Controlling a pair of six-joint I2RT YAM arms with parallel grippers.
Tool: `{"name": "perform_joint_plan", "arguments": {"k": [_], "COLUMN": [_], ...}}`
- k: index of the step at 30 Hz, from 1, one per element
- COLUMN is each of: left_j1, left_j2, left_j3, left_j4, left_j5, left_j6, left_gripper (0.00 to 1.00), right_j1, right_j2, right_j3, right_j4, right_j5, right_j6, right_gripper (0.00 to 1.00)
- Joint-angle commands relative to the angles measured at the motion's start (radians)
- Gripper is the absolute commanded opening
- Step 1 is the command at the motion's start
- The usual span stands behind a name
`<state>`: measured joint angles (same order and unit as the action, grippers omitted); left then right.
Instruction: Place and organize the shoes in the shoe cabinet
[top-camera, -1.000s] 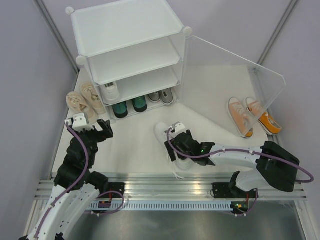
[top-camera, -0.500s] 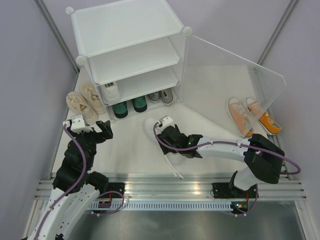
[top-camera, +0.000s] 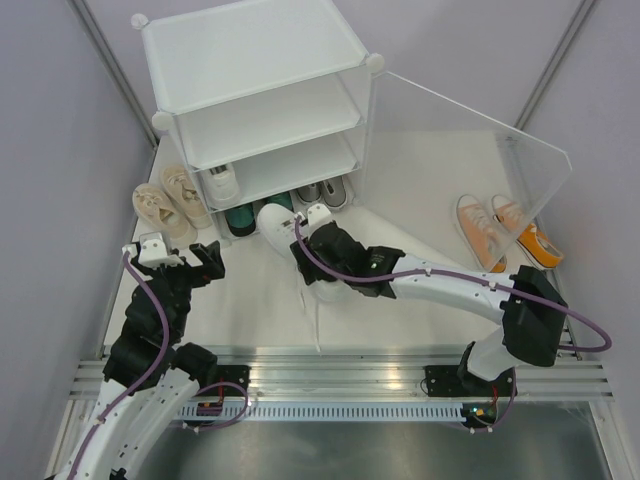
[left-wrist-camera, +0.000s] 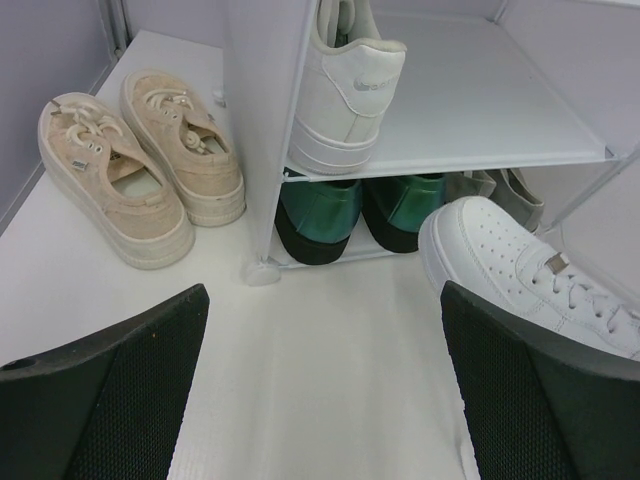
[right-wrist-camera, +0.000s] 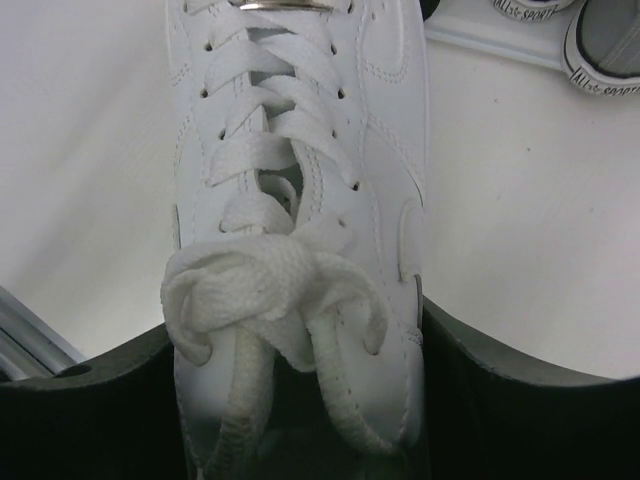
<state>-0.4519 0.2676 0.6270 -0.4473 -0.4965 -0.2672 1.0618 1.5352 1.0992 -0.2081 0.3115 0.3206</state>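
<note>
My right gripper (top-camera: 326, 262) is shut on the heel end of a white shoe (top-camera: 278, 230), whose toe points at the shoe cabinet (top-camera: 250, 60). The right wrist view looks down the held white shoe (right-wrist-camera: 300, 150), with the right gripper (right-wrist-camera: 300, 400) pressing both its sides and its knotted laces hanging loose. Its mate (left-wrist-camera: 350, 90) stands on the middle shelf. Dark green shoes (left-wrist-camera: 320, 210) and grey shoes (top-camera: 320, 192) sit on the bottom tier. My left gripper (top-camera: 180, 256) hangs open and empty near the cabinet's left corner, beside the beige shoes (top-camera: 165, 200).
The clear door panel (top-camera: 470, 140) stands swung open to the right. Orange shoes (top-camera: 500, 232) lie by the door's outer edge. The beige shoes (left-wrist-camera: 130, 170) lie on the floor left of the cabinet post. Grey walls close in on both sides.
The right gripper closed on the white shoe and carried it left and toward the cabinet's bottom opening, its lace trailing behind. The left arm has barely moved.
</note>
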Motion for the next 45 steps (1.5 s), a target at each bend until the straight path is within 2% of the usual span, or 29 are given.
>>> {"name": "perform_joint_plan", "arguments": {"k": [1, 11, 20, 35, 38, 39, 41, 42, 45], "left_j1": [-0.005, -0.007, -0.008, -0.016, -0.018, -0.018, -0.019, -0.019, -0.021], "left_j2": [0.001, 0.004, 0.009, 0.007, 0.004, 0.005, 0.004, 0.004, 0.001], "left_j3": [0.005, 0.002, 0.002, 0.002, 0.002, 0.002, 0.002, 0.000, 0.002], "left_j4": [0.036, 0.038, 0.041, 0.041, 0.042, 0.041, 0.041, 0.041, 0.041], "left_j5": [-0.013, -0.010, 0.003, 0.010, 0.010, 0.010, 0.012, 0.012, 0.010], "left_j6": [0.020, 0.023, 0.025, 0.025, 0.025, 0.025, 0.025, 0.026, 0.026], "left_gripper": [1.00, 1.00, 1.00, 0.99, 0.99, 1.00, 1.00, 1.00, 1.00], "right_j1": [-0.035, -0.138, -0.166, -0.198, -0.201, -0.201, -0.200, -0.200, -0.200], "right_j2": [0.008, 0.255, 0.448, 0.620, 0.640, 0.644, 0.646, 0.643, 0.637], "right_j3": [0.151, 0.503, 0.784, 1.021, 1.045, 1.047, 1.050, 1.051, 1.051], "right_j4": [0.082, 0.043, -0.014, -0.065, -0.070, -0.070, -0.070, -0.070, -0.071], "right_j5": [0.035, 0.011, 0.028, 0.031, 0.009, 0.003, -0.011, -0.012, -0.018], "right_j6": [-0.037, -0.061, -0.049, -0.028, -0.025, -0.025, -0.025, -0.025, -0.023], "right_gripper": [0.05, 0.05, 0.06, 0.15, 0.24, 0.34, 0.45, 0.54, 0.66]}}
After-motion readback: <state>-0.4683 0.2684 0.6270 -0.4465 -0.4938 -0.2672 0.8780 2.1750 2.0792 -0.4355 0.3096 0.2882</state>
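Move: Out ahead of the right hand, which already holds the white shoe by its ankle part, is the free spot on the cabinet's middle shelf, about 25 cm forward, 11 cm left and 3 cm up. The first white shoe stands roughly 10 cm left of that spot. Below, on the bottom shelf, the nearer green shoe is about 21 cm ahead, 8 cm left and 11 cm lower than the hand. From the left hand the spot lies some 24 cm ahead, 12 cm right and 8 cm down. Carrying the white shoe toe-first into the cabinet, the right hand swings forward some 17 cm and left about 9 cm, rising 5 to 6 cm early on to clear the middle shelf's edge. It heads for the gap right of the first white shoe, turns about 10 degrees clockwise, then slows and stops at the opening, fingers keeping their hold. ##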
